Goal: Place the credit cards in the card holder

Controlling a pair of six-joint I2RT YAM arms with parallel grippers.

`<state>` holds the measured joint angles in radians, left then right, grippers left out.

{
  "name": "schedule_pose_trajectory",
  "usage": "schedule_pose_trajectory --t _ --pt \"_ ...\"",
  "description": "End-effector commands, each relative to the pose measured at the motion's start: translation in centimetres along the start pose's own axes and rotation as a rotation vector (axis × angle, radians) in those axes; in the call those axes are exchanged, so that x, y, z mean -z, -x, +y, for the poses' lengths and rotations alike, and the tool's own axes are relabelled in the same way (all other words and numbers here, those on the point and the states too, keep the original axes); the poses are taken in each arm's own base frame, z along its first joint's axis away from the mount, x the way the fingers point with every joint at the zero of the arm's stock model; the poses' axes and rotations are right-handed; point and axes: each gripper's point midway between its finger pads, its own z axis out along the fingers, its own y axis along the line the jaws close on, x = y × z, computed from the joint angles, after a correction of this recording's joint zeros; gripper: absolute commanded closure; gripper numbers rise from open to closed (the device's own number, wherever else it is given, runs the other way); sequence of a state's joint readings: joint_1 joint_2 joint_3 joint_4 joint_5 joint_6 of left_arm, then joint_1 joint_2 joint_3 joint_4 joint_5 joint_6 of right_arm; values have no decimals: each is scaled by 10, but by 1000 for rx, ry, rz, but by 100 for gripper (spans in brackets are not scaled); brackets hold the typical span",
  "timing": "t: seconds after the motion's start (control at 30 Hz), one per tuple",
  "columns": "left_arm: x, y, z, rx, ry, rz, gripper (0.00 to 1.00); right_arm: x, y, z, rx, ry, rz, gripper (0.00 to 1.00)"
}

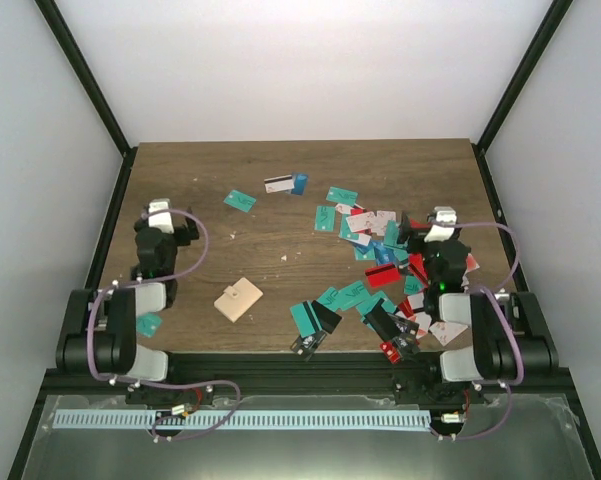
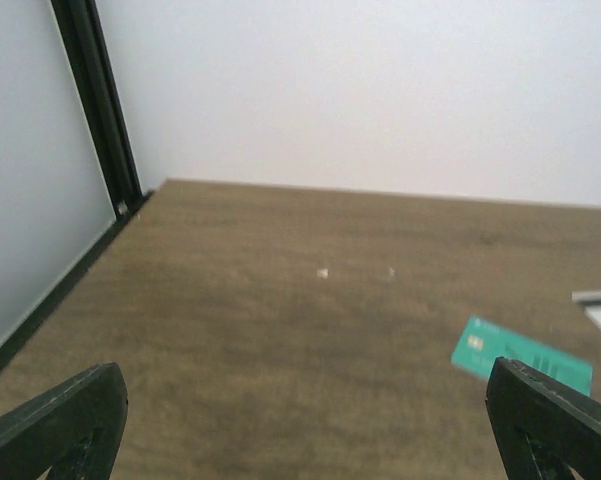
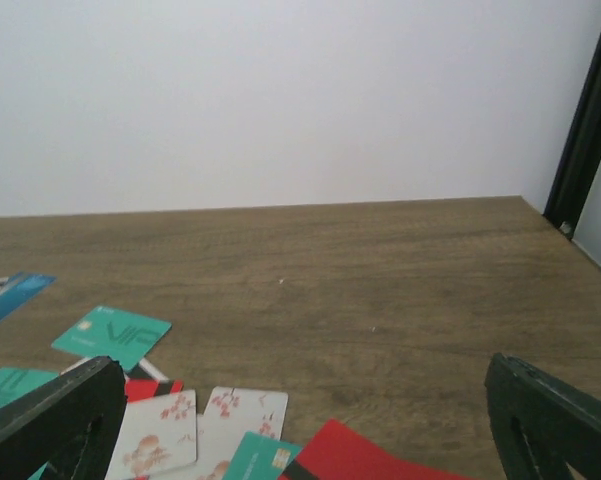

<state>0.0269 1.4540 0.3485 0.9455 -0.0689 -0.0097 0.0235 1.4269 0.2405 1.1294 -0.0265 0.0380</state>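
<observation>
The tan card holder (image 1: 238,299) lies shut on the wooden table (image 1: 210,170), near the front and left of centre. Credit cards in teal, red, white, black and blue are strewn over the right half (image 1: 378,243), with more at the front edge (image 1: 315,318). My left gripper (image 1: 170,228) (image 2: 305,430) hangs open over bare wood; a teal card (image 2: 520,358) lies just beyond its right finger. My right gripper (image 1: 425,232) (image 3: 300,425) is open above the pile, over white blossom-print cards (image 3: 160,430) and a red card (image 3: 370,455). Neither holds anything.
Single teal cards (image 1: 239,200) (image 1: 342,195) and a white and blue pair (image 1: 285,184) lie further back. Another teal card (image 1: 149,324) sits by the left arm's base. Black frame posts (image 2: 100,100) (image 3: 585,110) and white walls close the table's sides and back.
</observation>
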Motion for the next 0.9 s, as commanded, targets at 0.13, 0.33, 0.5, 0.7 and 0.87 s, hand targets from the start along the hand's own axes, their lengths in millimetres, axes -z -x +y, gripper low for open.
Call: schedule_pose_trajectory --t 0.13,0.33,0.5,0.7,0.87 --pt "-5 52 4 165 61 125 0 -5 97 -8 -49 -57 -82 0" --pt "10 128 -25 241 -85 168 0 8 170 -14 -316 -106 -71 0" --pt "31 114 -24 422 -63 328 0 29 161 -4 -421 -77 45 0" --pt "63 59 -29 467 -16 655 0 55 130 25 -533 46 157 0" --pt "95 33 -21 430 45 786 0 65 104 50 -585 124 313 0"
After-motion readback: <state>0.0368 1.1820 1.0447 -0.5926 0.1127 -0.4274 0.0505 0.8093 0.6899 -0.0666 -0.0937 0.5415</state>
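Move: The card holder lies about 17 cm back and 16 cm to the right of the left hand, some 14 cm below; a teal card is 24 cm left of it and 7 cm nearer, a teal-and-black stack 18 cm right of it and 5 cm nearer. A red card lies about 8 cm back, 10 cm left and 15 cm below the right hand, with the teal pair some 8 cm farther left of it and 6 cm nearer. Both empty hands swing up over the table from their low, forward-pointing pose, each first edging a little forward: the left climbs some 17 cm, then sinks about 10 cm while drawing back and slightly right, its left side dipping and its fingers tipping down about 30 degrees. The right climbs about 21 cm and draws back, then sinks some 7 cm, drifting left late as its left side lifts about 30 degrees and the fingers end slightly downward, both grippers staying wide open and touching nothing. ##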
